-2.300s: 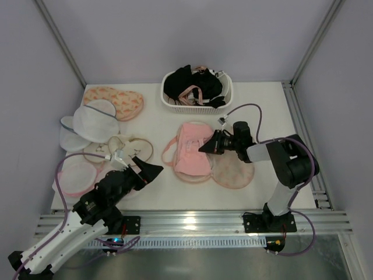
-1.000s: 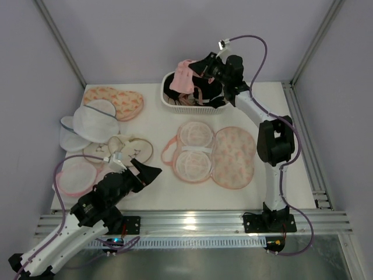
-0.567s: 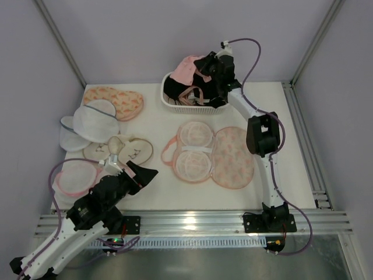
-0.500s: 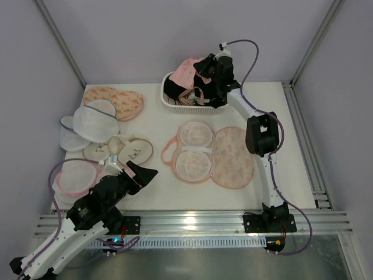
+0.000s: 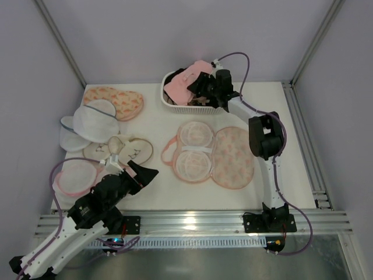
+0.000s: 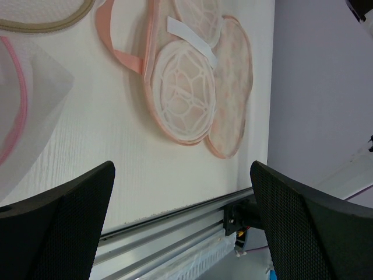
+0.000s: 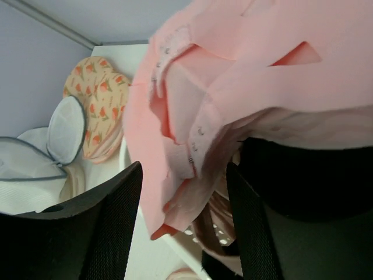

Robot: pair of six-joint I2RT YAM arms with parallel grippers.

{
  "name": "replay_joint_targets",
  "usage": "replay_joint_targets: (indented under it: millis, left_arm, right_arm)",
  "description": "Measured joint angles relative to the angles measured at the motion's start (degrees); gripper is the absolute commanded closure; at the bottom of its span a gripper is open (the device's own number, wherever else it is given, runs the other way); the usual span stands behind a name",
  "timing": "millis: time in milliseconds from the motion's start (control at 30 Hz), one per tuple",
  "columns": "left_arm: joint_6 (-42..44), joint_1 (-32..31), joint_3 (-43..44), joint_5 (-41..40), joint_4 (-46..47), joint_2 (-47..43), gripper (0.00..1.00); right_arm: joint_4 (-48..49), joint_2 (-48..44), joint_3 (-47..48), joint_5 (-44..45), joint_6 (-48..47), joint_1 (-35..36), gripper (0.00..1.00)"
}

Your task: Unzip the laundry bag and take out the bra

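Note:
The peach laundry bag (image 5: 233,157) lies unzipped and spread flat at the table's middle, its white mesh inner cups facing up and nothing in them. It also shows in the left wrist view as the laundry bag (image 6: 186,87). The light pink bra (image 5: 186,80) lies on top of the black garments in the white basket (image 5: 175,106). My right gripper (image 5: 201,88) hovers at the basket with its jaws apart; the bra (image 7: 245,76) rests loose just below the fingers (image 7: 111,233). My left gripper (image 5: 145,172) stands open near the front left, holding nothing.
A second printed peach bag (image 5: 113,100) lies at the back left. White mesh domed bags (image 5: 93,119), cream round bags (image 5: 119,149) and a pink-rimmed mesh bag (image 5: 76,175) crowd the left side. The metal rail (image 5: 192,221) runs along the near edge.
The right arm carried the bra from the bag up to the basket, then opened its jaws, and the bra settled onto the heap. The left arm barely moved.

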Motion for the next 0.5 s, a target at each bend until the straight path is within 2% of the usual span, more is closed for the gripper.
replay_joint_targets:
  millis: [233,400,500]
  left_arm:
    - [0.0,0.0,0.0,0.0,-0.2,-2.4,0.01]
    - [0.0,0.0,0.0,-0.1,-0.7,-3.9,0.01]
    - [0.0,0.0,0.0,-0.1,-0.7,-4.0,0.01]
  right_arm:
    - [-5.5,-11.8,-1.6,-1.7,-4.3,0.1,0.36]
    - [-16.6,-24.6,-1.1,8.9,-8.9,1.2,0.36]
    - [-21.3,-32.8,-5.6,17.6,-10.1,2.1,0.36]
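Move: The pink bra is heaped over the basket with its middle about 3 cm ahead of my right hand, 3 cm to the left and 3 cm lower. The basket's middle is straight below, some 9 cm down and 1 cm right. The black clothing lies 7 cm right, 1 cm back and 5 cm down. The open laundry bag is about 26 cm back, 10 cm right and 15 cm down. From my left hand the bra is 47 cm ahead, 14 cm right and 3 cm lower. I lift my empty right hand steeply up out of the basket area, about 20 cm, leaving the pink bra behind with my fingers still part open. As I climb I draw back some 9 cm, then swing right by about 7 cm over the basket's right side, the fingertips tipping up and the wrist coming round a little clockwise. ##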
